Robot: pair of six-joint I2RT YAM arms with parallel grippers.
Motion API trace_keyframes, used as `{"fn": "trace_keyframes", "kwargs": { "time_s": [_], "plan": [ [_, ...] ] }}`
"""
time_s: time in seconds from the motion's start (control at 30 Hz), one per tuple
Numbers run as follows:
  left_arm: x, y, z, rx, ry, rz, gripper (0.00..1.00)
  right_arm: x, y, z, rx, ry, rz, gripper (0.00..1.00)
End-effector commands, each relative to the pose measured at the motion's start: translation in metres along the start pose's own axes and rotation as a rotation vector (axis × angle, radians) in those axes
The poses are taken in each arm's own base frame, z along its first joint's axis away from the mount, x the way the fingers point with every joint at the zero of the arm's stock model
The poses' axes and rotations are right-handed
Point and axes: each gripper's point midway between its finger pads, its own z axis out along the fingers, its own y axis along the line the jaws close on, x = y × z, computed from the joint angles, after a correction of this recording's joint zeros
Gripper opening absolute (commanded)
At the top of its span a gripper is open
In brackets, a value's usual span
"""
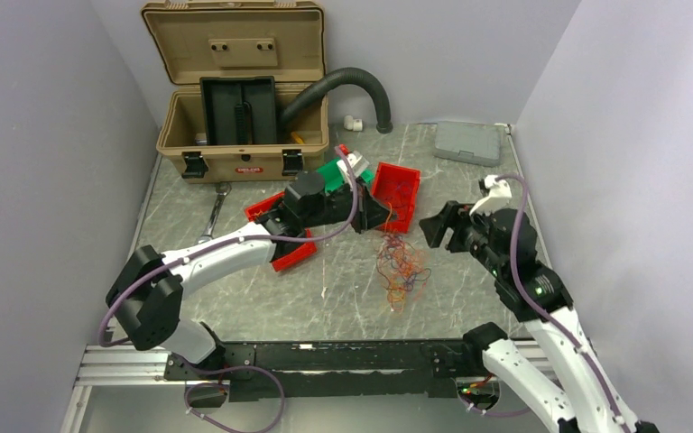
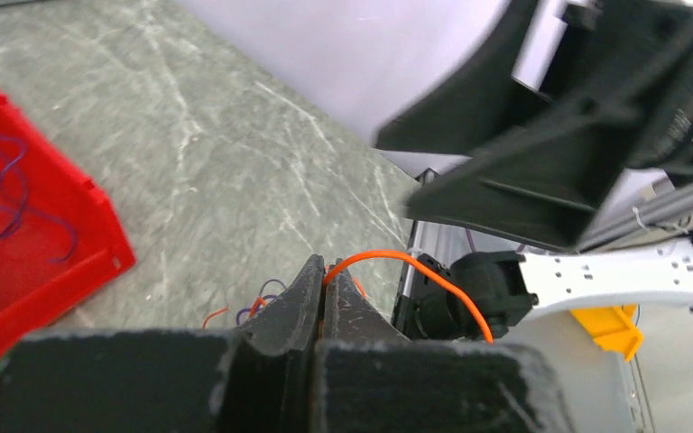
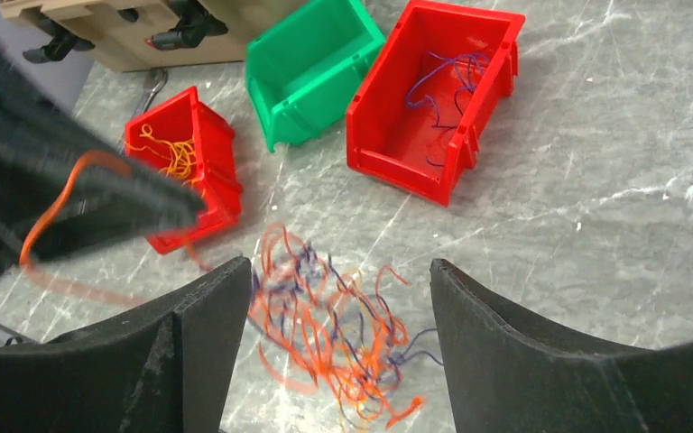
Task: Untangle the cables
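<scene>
The cables [image 1: 401, 271] hang as a loose orange, purple and yellow tangle from my left gripper over the grey table, seen in the right wrist view as the same tangle [image 3: 329, 329]. My left gripper [image 1: 386, 216] hangs above and left of it. In its own view the left gripper [image 2: 325, 271] is shut on one orange strand [image 2: 385, 253] that arcs out to the right. My right gripper [image 1: 442, 225] faces it from the right. It stands open [image 3: 341, 266] above the tangle with nothing between its fingers.
A red bin [image 1: 406, 176] holds purple strands, with a green bin [image 1: 332, 173] beside it. A smaller red bin [image 3: 219, 167] holds yellow strands. At the back stand a tan toolbox [image 1: 235, 99], a black hose [image 1: 352, 83] and a grey case [image 1: 467, 142]. A wrench [image 1: 215, 212] lies left.
</scene>
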Motion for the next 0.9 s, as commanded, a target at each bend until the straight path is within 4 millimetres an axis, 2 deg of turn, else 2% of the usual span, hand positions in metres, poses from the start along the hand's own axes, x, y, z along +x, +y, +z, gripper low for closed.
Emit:
{"fn": "trace_keyframes", "kwargs": {
  "time_s": [0.0, 0.13, 0.27, 0.33, 0.43, 0.57, 0.67, 0.87],
  "plan": [
    [-0.026, -0.005, -0.014, 0.006, -0.066, -0.063, 0.00, 0.008, 0.003, -0.016, -0.066, -0.052, -0.035, 0.74],
    [-0.029, -0.007, -0.018, 0.000, -0.064, -0.075, 0.00, 0.025, 0.003, -0.018, -0.113, -0.064, -0.049, 0.73],
    [-0.033, -0.013, -0.019, 0.012, -0.056, -0.077, 0.00, 0.036, 0.021, -0.021, -0.267, -0.125, -0.068, 0.73],
    [-0.034, -0.016, -0.020, 0.021, -0.046, -0.068, 0.00, 0.040, 0.029, -0.021, -0.332, -0.145, -0.055, 0.70],
    [-0.038, -0.014, -0.022, -0.008, -0.050, -0.054, 0.00, 0.050, 0.048, -0.019, -0.465, -0.133, -0.042, 0.66],
    [-0.040, -0.010, -0.023, -0.038, -0.046, -0.062, 0.00, 0.059, 0.066, -0.015, -0.605, -0.130, 0.011, 0.67],
    [-0.038, -0.010, -0.021, -0.035, -0.033, -0.087, 0.00, 0.063, 0.067, -0.007, -0.621, -0.136, 0.040, 0.68],
    [-0.037, -0.011, -0.020, -0.034, -0.026, -0.099, 0.00, 0.068, 0.081, 0.008, -0.645, -0.106, 0.012, 0.71]
  ]
}}
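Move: The cable tangle hangs by an orange strand from the shut left gripper. Its middle is about 6 cm left of the open right hand, 2 cm back and 8 cm lower. The left gripper is about 9 cm left of the right hand and 4 cm ahead; the right red bin stands some 15 cm ahead, 10 cm left and 17 cm below. From the left hand, the tangle lies roughly 5 cm back, 3 cm right and 12 cm down. Open right hand sinks back, then swings left about 7 cm, turning counter-clockwise, towards the tangle the left holds. ##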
